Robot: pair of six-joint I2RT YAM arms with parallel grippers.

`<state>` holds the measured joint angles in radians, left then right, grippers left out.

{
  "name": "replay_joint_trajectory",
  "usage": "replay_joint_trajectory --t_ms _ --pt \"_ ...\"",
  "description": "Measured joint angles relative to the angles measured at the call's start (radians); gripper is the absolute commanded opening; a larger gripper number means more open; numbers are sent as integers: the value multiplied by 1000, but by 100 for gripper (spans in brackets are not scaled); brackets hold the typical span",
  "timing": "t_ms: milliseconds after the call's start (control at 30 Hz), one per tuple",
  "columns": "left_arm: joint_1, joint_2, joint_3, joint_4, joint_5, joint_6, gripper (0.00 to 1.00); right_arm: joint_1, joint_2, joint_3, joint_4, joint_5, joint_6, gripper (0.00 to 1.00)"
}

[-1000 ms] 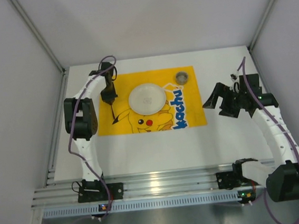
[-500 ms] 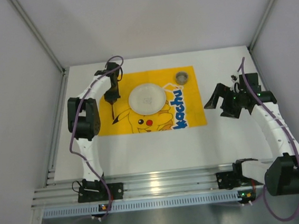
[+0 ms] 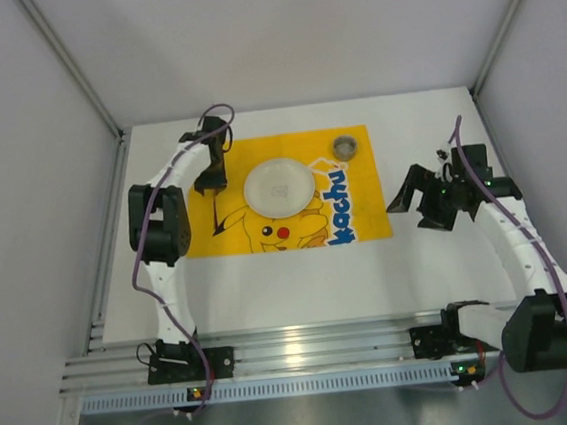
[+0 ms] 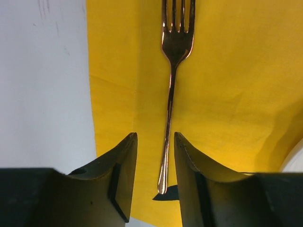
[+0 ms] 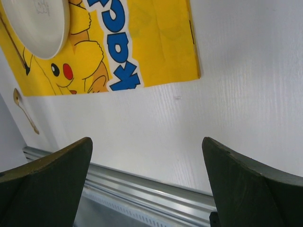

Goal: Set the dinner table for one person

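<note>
A copper-coloured fork (image 4: 171, 80) lies flat on the yellow Pikachu mat (image 3: 354, 216), tines pointing away from me. Its handle end sits between my left gripper's (image 4: 155, 137) fingers, with a gap on each side, so the jaws are open and hold nothing. In the top view the left gripper (image 3: 211, 186) hangs over the mat's left strip, beside the white plate (image 3: 279, 186). A small cup (image 3: 345, 147) stands at the mat's far right corner. My right gripper (image 3: 413, 198) hovers wide open and empty over the white dinner table (image 3: 300, 281), right of the mat.
The right wrist view shows the plate (image 5: 35, 23), the mat's blue lettering (image 5: 118, 52) and a golden spoon-like utensil (image 5: 21, 106) on the white tabletop beyond the mat's corner. An aluminium rail (image 3: 297, 352) runs along the near edge. Grey walls enclose the table.
My left gripper shifted slightly right over the mat's left strip, then opened and let go of the fork, which now lies on the mat. The right arm barely moved.
</note>
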<state>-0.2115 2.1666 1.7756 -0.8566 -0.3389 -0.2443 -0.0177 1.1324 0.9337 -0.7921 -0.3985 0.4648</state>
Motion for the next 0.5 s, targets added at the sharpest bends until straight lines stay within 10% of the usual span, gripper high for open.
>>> replay_joint_trajectory --t_ms 267,500 --pt "13 -124 -6 -31 -41 -87 68 -1 -22 -14 -1 -11 8 100" --pt "210 -512 -338 -63 87 -239 71 -1 -61 -27 1 -15 18 100"
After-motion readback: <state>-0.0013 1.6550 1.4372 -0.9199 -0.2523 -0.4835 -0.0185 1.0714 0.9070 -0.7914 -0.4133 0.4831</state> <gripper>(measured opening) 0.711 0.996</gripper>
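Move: The spoon, next for the left hand, lies on the bare table about 20 cm back and 12 cm to its left, some 2 cm lower. The released fork is right under the fingers, its middle about 2 cm back; the plate's middle is some 16 cm to the hand's right and about 1 cm back. From the idle right hand, the spoon is roughly 55 cm to the left, 3 cm back and 11 cm below. The left hand, its fingers already parted around the fork, first lifts nearly straight up off it by about 6 cm, then climbs a little more while swinging back and to the left, off the placemat's left edge and towards the spoon, ending some 9 cm back and 7 cm left. On the way the fingers open wider and the wrist turns about 20 degrees counter-clockwise with a slight tilt, with nothing held or touched at the end. ##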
